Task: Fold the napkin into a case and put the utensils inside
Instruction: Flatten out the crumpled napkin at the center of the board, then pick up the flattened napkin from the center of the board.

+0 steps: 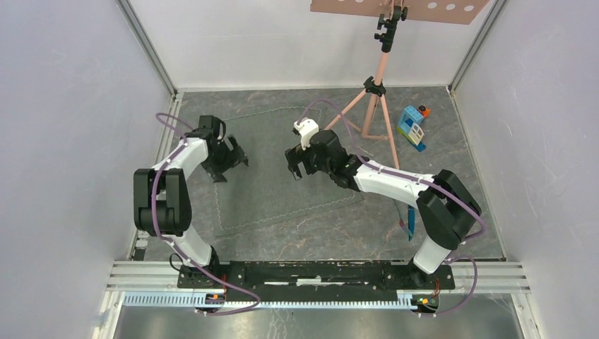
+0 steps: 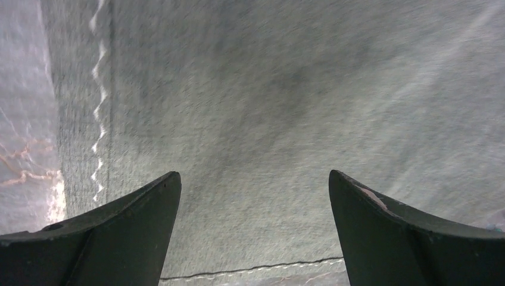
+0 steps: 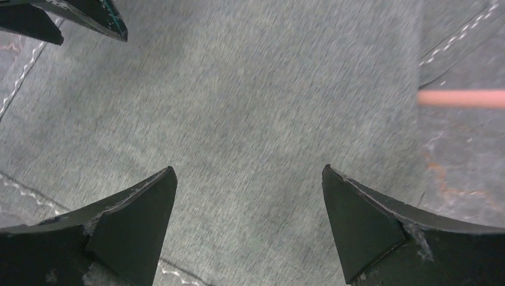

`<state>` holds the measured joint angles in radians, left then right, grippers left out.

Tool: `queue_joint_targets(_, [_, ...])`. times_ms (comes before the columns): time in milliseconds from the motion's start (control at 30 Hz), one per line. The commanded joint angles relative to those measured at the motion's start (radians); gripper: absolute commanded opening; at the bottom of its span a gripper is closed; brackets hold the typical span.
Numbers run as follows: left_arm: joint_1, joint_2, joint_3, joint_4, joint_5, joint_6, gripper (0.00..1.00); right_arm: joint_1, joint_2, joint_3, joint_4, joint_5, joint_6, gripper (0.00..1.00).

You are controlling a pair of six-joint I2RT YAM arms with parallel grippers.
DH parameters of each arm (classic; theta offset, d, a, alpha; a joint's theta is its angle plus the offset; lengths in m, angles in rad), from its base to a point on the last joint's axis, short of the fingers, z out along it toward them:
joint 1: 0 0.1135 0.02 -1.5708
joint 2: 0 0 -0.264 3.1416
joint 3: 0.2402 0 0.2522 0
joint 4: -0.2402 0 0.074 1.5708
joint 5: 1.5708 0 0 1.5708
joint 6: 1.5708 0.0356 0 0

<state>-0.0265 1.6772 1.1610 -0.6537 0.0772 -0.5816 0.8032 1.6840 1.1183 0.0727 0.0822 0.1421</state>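
Observation:
The napkin (image 1: 282,205) lies flat on the grey marbled floor, its pale stitched line marking the edges. My left gripper (image 1: 232,169) hovers over the cloth's left part, and the left wrist view shows it (image 2: 253,173) open, with only napkin (image 2: 268,89) below. My right gripper (image 1: 297,169) hangs above the middle of the cloth. In the right wrist view it (image 3: 249,168) is open too, over bare napkin (image 3: 256,89). The teal utensils (image 1: 409,224) lie on the floor to the right, partly hidden by the right arm's elbow.
A pink tripod (image 1: 378,106) stands behind the napkin's right side; one leg (image 3: 461,98) shows in the right wrist view. A blue-and-white toy block house (image 1: 412,127) sits at the back right. White walls enclose the floor, and a metal rail (image 1: 318,272) carries the arm bases.

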Motion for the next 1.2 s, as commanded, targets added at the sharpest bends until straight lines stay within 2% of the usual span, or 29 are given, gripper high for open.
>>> queue_joint_targets(0, [0.084,0.005,-0.100,0.066,0.058,-0.099,1.00,0.004,-0.014,-0.030,0.012,-0.051,0.070,0.98])
queue_joint_targets(167, [0.183,0.006,-0.189,0.036,0.015,-0.105,1.00,0.003,-0.037,-0.082,0.014,-0.043,0.077,0.98])
queue_joint_targets(233, [0.239,-0.006,-0.217,0.012,-0.046,-0.105,1.00,0.004,-0.054,-0.112,0.028,-0.034,0.086,0.98])
queue_joint_targets(300, [0.295,-0.013,-0.242,0.026,-0.038,-0.099,1.00,0.002,-0.071,-0.126,0.021,-0.018,0.089,0.98])
queue_joint_targets(433, [0.354,0.002,-0.212,-0.031,-0.150,-0.088,1.00,0.001,-0.110,-0.156,0.014,0.007,0.093,0.98])
queue_joint_targets(533, [0.397,-0.051,-0.213,-0.050,-0.234,-0.093,1.00,0.001,-0.123,-0.157,-0.022,0.054,0.088,0.98])
queue_joint_targets(667, [0.397,-0.168,-0.246,-0.049,-0.288,-0.073,1.00,-0.015,-0.122,-0.157,-0.067,0.095,0.085,0.98])
queue_joint_targets(800, [0.388,-0.359,-0.308,-0.010,-0.186,-0.031,1.00,-0.026,-0.124,-0.185,-0.053,0.081,0.107,0.98])
queue_joint_targets(867, [0.383,-0.461,-0.353,0.066,-0.023,-0.015,1.00,-0.025,-0.121,-0.219,-0.005,0.037,0.138,0.97])
queue_joint_targets(933, [0.368,-0.533,-0.381,0.146,0.120,-0.027,1.00,-0.025,-0.105,-0.251,0.057,-0.051,0.159,0.88])
queue_joint_targets(1033, [0.313,-0.547,-0.392,0.254,0.258,-0.079,1.00,-0.026,-0.052,-0.246,0.066,-0.130,0.170,0.73])
queue_joint_targets(1167, [0.177,-0.468,-0.348,0.321,0.275,-0.118,1.00,-0.026,0.004,-0.255,0.086,-0.137,0.166,0.62])
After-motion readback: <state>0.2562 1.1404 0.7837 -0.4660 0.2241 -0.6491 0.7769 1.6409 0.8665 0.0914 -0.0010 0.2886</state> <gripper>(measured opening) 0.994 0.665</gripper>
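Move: The spread napkin's middle is about 15 cm to the right of the left hand, 1 cm ahead and 5 cm below; its front-left corner is some 18 cm back and 3 cm left of that hand. From the right hand, the middle is about 4 cm left, 1 cm ahead and 12 cm down, with the front-right corner roughly 6 cm back and 18 cm right. A tripod foot stands about 14 cm ahead and 6 cm right of the right hand, also at board level. Leftward and back, the open left hand first sinks about 5 cm, then sweeps low some 14 cm left, turning counter-clockwise and seeming to drag the napkin along; it then rises clear, swinging back right and tipping its fingers up. The right hand sinks about 8 cm, easing back and right towards the napkin's front-right corner, and late on its fingers close to about two thirds open. ##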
